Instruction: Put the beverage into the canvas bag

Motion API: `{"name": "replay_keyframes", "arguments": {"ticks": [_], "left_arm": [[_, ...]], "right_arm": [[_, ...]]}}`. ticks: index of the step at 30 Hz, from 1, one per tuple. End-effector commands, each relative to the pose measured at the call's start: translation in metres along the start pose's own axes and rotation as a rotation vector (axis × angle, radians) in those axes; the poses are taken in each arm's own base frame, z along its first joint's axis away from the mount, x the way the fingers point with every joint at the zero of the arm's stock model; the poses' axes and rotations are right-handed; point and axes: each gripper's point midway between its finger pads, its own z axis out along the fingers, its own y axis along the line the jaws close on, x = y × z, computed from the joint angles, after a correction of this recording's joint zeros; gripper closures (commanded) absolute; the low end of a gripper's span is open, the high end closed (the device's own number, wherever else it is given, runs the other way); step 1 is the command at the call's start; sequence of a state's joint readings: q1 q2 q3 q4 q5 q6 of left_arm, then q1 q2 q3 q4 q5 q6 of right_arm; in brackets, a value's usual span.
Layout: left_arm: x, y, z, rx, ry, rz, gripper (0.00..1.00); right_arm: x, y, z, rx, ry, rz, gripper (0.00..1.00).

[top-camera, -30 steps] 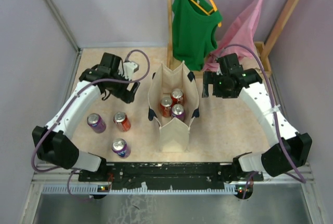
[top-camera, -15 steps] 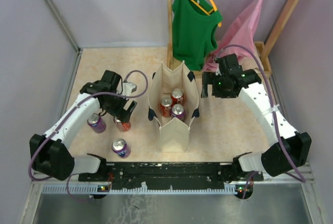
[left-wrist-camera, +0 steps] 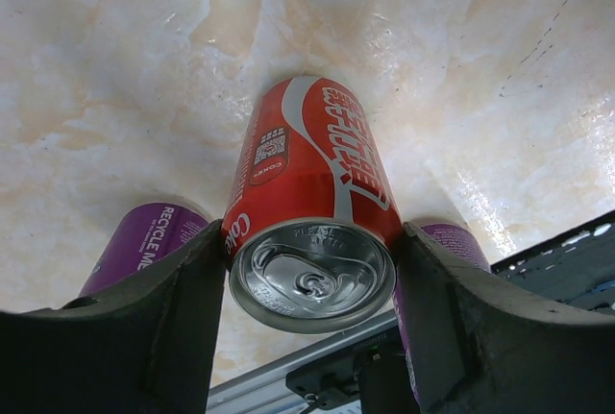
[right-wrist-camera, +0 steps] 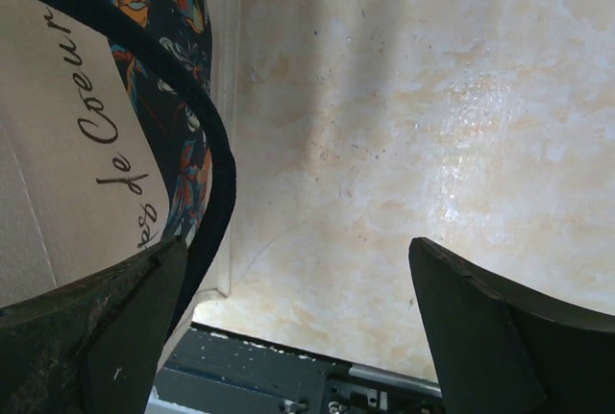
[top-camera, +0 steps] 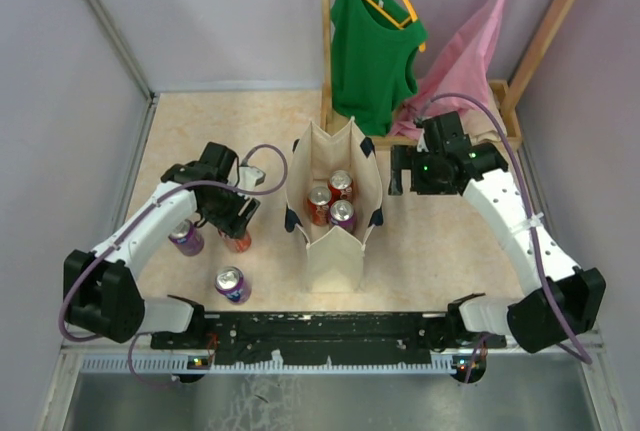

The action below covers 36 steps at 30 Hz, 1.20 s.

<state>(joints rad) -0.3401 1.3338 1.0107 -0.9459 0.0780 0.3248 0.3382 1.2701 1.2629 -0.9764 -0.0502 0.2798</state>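
Note:
A red cola can (left-wrist-camera: 317, 174) stands upright on the table left of the canvas bag (top-camera: 335, 246). My left gripper (left-wrist-camera: 309, 241) has come down over the can, and its two fingers press the can's sides just below the top rim. From above, the left gripper (top-camera: 236, 219) hides most of the red can (top-camera: 238, 242). The beige bag stands open with three cans inside (top-camera: 330, 201). My right gripper (top-camera: 405, 173) hangs open beside the bag's right wall, holding nothing. In the right wrist view the bag's printed side (right-wrist-camera: 58, 145) and navy handle (right-wrist-camera: 216, 174) lie left of the right gripper (right-wrist-camera: 298, 270).
Two purple cans stand near the red one (top-camera: 185, 238) (top-camera: 231, 283); both flank it in the left wrist view (left-wrist-camera: 144, 241) (left-wrist-camera: 447, 241). A green tank top (top-camera: 372, 41) and a pink garment (top-camera: 465, 61) hang from a wooden rack (top-camera: 325, 51) behind the bag.
My left arm swung toward the near edge and lowered over the red can, and its jaws narrowed onto it. The right arm shifted only slightly.

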Motion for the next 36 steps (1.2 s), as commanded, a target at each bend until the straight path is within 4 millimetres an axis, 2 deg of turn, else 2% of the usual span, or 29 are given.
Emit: {"name": "replay_keyframes", "arguments": {"ticks": [1, 3, 4, 5, 7, 9, 12, 15, 17, 20, 23, 28, 31, 36], "left_arm": [[-0.002, 0.003, 0.005, -0.005, -0.015, 0.017, 0.56], [-0.007, 0.004, 0.002, -0.004, -0.024, 0.021, 0.80], [-0.010, 0.004, -0.001, -0.006, -0.031, 0.022, 0.96], [-0.016, 0.009, -0.006, -0.020, -0.043, 0.024, 1.00], [-0.037, 0.021, -0.021, -0.056, -0.096, 0.019, 1.00], [-0.072, 0.037, -0.043, -0.092, -0.194, 0.000, 1.00], [-0.141, 0.059, -0.091, -0.137, -0.371, -0.005, 1.00], [-0.208, 0.076, -0.149, -0.186, -0.552, 0.015, 1.00], [-0.245, 0.076, -0.184, -0.176, -0.661, 0.031, 1.00], [-0.280, 0.053, -0.220, -0.101, -0.784, 0.093, 1.00], [-0.290, -0.005, -0.223, 0.019, -0.795, 0.216, 1.00], [-0.270, -0.112, -0.205, 0.201, -0.705, 0.456, 1.00], [-0.258, -0.144, -0.198, 0.285, -0.663, 0.527, 1.00], [-0.236, -0.167, -0.170, 0.357, -0.527, 0.590, 1.00]], "right_arm": [[-0.002, 0.005, -0.008, -0.030, -0.045, -0.031, 0.01], [-0.001, 0.005, -0.008, -0.032, -0.047, -0.031, 0.01], [-0.001, 0.005, -0.008, -0.032, -0.048, -0.032, 0.01], [-0.001, 0.004, -0.008, -0.031, -0.048, -0.033, 0.01], [-0.002, 0.004, -0.008, -0.031, -0.051, -0.031, 0.01], [-0.001, 0.006, -0.006, -0.039, -0.050, -0.029, 0.01], [-0.001, 0.009, -0.004, -0.056, -0.040, -0.033, 0.01], [-0.001, 0.008, -0.003, -0.051, -0.035, -0.048, 0.01], [-0.002, 0.007, -0.002, -0.046, -0.034, -0.056, 0.01], [0.000, 0.004, -0.001, -0.035, -0.027, -0.061, 0.01], [0.001, 0.003, -0.001, -0.025, -0.016, -0.062, 0.01], [-0.003, 0.005, 0.001, -0.026, 0.001, -0.061, 0.01], [-0.008, 0.007, 0.003, -0.028, 0.007, -0.054, 0.01], [-0.014, 0.009, 0.005, -0.023, 0.006, -0.032, 0.01]]}}
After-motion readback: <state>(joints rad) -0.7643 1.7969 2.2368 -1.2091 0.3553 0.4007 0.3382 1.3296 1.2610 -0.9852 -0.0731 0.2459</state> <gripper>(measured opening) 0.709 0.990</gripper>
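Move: The left fingers already hold the red can on the table; the canvas bag's middle lies about 25 cm to this hand's right, 6 cm ahead and some 5 cm above. A purple can stands 12 cm to the hand's left and 2 cm nearer the base, another straight back about 13 cm. Inside the bag, the closest red can is 21 cm right and 6 cm ahead. From the right hand, the bag lies level ahead, 14 cm left. The gripped red can is lifted clear of the table by the left hand, forward and up some 20 to 30 cm with the fingertips swinging outward, then carried in an arc about 25 cm to the right and back towards the base, dipping over the bag's mouth. The wrist turns roughly 35 degrees clockwise, and the fingers keep their hold. ##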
